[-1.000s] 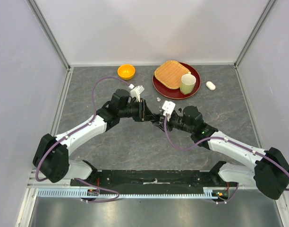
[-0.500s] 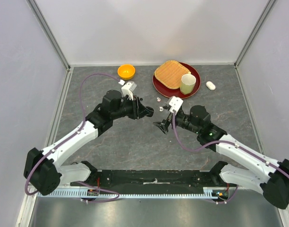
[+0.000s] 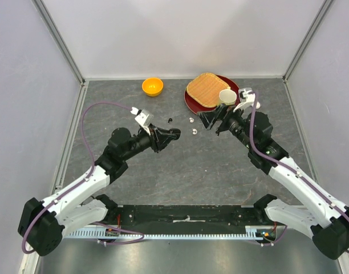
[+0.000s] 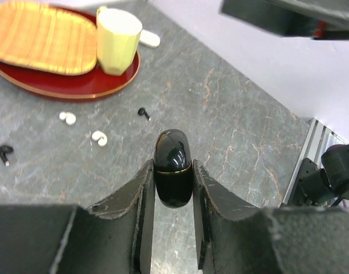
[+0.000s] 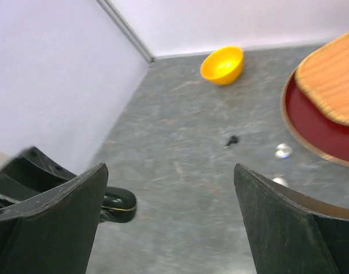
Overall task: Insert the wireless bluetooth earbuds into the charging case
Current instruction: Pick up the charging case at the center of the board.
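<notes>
My left gripper (image 4: 173, 171) is shut on a glossy black charging case (image 4: 173, 149), closed, with a gold seam, and holds it above the table (image 3: 173, 133). My right gripper (image 3: 211, 123) hangs wide open and empty by the red plate's near edge; in its wrist view (image 5: 169, 171) nothing lies between the fingers. On the table lie two white earbuds (image 3: 190, 120) (image 3: 195, 132) and two black earbuds (image 3: 170, 120). The left wrist view shows two black earbuds (image 4: 4, 152) (image 4: 143, 113) and both white ones (image 4: 67, 118) (image 4: 98, 137).
A red plate (image 3: 193, 106) at the back carries a wooden tray (image 3: 207, 88) and a pale cup (image 3: 226, 97). An orange bowl (image 3: 152, 86) stands at the back left of it. A white pill-shaped case (image 4: 149, 39) lies to the right of the plate.
The two grippers met at the table's middle; the right one opened wide and swung back right toward the plate. The left arm drew back left with the black case.
</notes>
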Controlling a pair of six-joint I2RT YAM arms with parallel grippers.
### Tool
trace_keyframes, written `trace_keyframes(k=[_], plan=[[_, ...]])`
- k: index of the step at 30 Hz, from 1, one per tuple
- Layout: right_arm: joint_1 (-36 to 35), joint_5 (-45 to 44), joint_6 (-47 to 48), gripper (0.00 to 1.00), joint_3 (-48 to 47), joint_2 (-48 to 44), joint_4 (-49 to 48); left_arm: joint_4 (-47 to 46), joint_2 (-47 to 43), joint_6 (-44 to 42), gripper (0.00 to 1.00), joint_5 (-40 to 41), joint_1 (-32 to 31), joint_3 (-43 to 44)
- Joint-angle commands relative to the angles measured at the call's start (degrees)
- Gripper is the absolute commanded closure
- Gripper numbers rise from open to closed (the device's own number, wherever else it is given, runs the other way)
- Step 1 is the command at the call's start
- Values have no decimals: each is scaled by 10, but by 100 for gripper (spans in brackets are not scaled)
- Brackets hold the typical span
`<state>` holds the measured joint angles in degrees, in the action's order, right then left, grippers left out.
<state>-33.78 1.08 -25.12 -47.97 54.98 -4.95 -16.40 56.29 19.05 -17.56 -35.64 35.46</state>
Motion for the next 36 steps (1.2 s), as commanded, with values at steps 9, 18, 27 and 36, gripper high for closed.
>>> trace_keyframes(k=[9, 18, 27, 36], plan=[[17, 257, -563, 11, 143, 106, -397, -256, -62, -128, 98, -70, 0, -86], [-38, 249, -618, 8, 138, 170, -483, -271, -47, -133, 98, -72, 0, -88], [-58, 236, -708, 15, 153, 248, -613, -271, -61, -135, 98, -77, 0, -98], [-77, 221, -758, 29, 157, 283, -667, -264, -75, -143, 98, -68, 0, -109]])
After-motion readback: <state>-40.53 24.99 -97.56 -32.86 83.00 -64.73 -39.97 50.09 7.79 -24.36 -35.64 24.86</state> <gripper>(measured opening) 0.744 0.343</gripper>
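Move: The black charging case is still pinched in the left fingertips, its middle about 1 cm forward and 1 cm right of that hand, level with it. From the open right hand the case lies roughly 14 cm left, 4 cm back and 7 cm below. The nearer white earbud lies on the table some 7 cm ahead, 5 cm left and 28 cm below the right hand; the black earbud on the right is 7 cm ahead, 5 cm right and as low. Right hand swings 12 cm left and back, rolling, closing partly around the case left hand raises and tilts. ##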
